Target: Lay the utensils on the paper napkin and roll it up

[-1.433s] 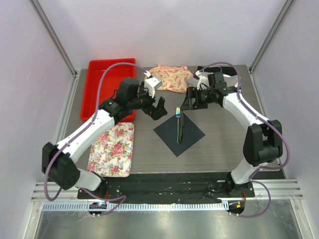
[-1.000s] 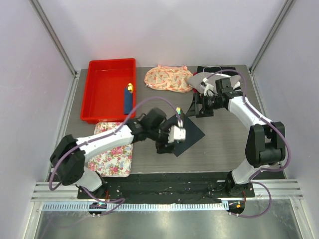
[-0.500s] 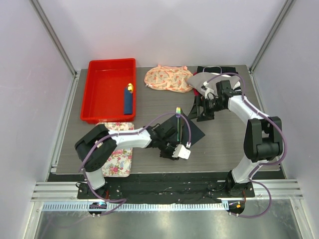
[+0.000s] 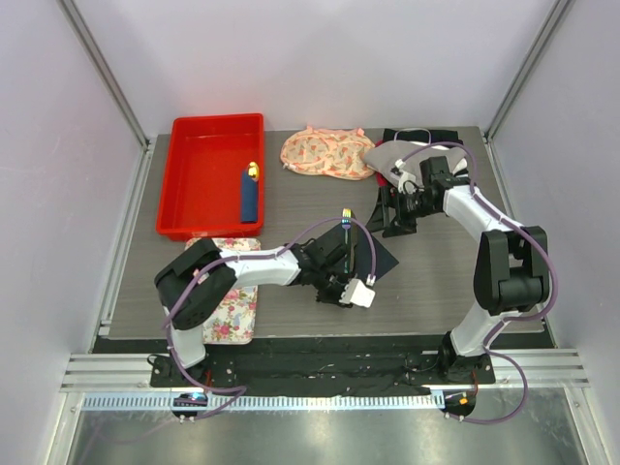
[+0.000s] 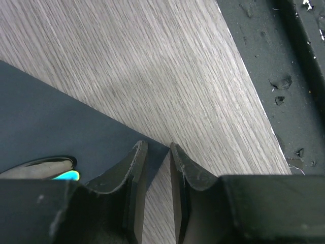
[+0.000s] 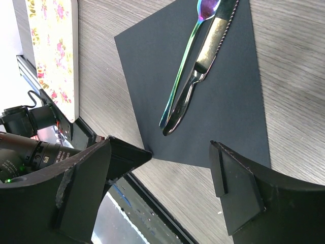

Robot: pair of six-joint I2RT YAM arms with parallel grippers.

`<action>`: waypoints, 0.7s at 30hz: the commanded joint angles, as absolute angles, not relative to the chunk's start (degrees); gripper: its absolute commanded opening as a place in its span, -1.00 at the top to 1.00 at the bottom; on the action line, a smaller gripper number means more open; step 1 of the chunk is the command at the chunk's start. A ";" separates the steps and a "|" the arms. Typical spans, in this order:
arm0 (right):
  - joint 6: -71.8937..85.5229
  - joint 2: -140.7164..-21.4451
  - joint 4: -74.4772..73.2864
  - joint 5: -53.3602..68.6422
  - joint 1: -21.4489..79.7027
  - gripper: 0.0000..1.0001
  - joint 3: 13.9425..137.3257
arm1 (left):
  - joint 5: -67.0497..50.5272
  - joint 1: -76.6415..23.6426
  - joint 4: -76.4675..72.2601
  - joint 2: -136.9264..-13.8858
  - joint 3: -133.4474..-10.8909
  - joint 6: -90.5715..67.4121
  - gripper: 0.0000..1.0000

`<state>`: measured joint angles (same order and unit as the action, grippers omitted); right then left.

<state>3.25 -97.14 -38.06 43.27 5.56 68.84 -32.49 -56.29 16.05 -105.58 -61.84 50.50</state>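
The dark paper napkin lies flat as a diamond in the middle of the table. On it, side by side, rest the utensils: an iridescent fork and a knife. My left gripper is low at the napkin's near corner. In the left wrist view its jaws stand a slim gap apart, with the corner of the napkin lying between the tips. My right gripper hovers wide open by the napkin's far right edge. Nothing is between the right gripper's fingers.
A red bin at the back left holds a blue yellow-tipped stick. A floral tray lies left of the napkin, partly under my left arm. A floral cloth and a grey cloth lie at the back. The table's front edge runs just beyond the left jaws.
My left arm swung from the back of the table down to the napkin's near corner and its jaws narrowed there. My right gripper drew back slightly to the right.
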 commanded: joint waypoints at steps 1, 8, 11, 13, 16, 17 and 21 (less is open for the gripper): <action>2.46 -97.29 -38.06 44.65 5.10 -0.71 70.58 | -32.79 -56.60 15.12 -107.22 -63.72 52.47 0.50; 2.64 -97.03 -38.23 44.74 4.57 -0.71 70.40 | -34.27 -56.60 15.29 -106.09 -64.25 50.54 0.95; 2.64 -97.03 -38.23 44.91 4.57 -0.71 70.49 | -34.54 -56.60 15.38 -105.12 -65.39 47.65 1.00; 2.72 -97.03 -38.23 45.09 4.48 -0.71 70.49 | -34.19 -56.51 15.82 -104.59 -65.57 47.37 1.00; 2.99 -97.12 -38.32 45.53 4.57 -0.71 70.40 | -34.80 -55.81 15.91 -103.45 -65.92 45.62 1.00; 3.08 -97.21 -38.23 45.53 4.57 -0.71 70.40 | -34.98 -55.64 15.82 -103.27 -66.09 44.92 1.00; 3.16 -97.29 -38.23 45.53 4.57 -0.71 70.22 | -35.95 -54.06 15.73 -102.66 -67.49 42.46 1.00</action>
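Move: The napkin's near corner lies practically between the left fingertips, about 1 cm below the hand point. From there the fork's middle is some 16 cm straight ahead, the knife's about 15 cm ahead and 2 cm right, and the table's near edge roughly 8 cm back, level sideways. From the right hand the corner lies about 21 cm back, 10 cm left and 10 cm below. Left fingers shut from about a third open, pinching the napkin's near corner, then rise about 1 cm with it. ##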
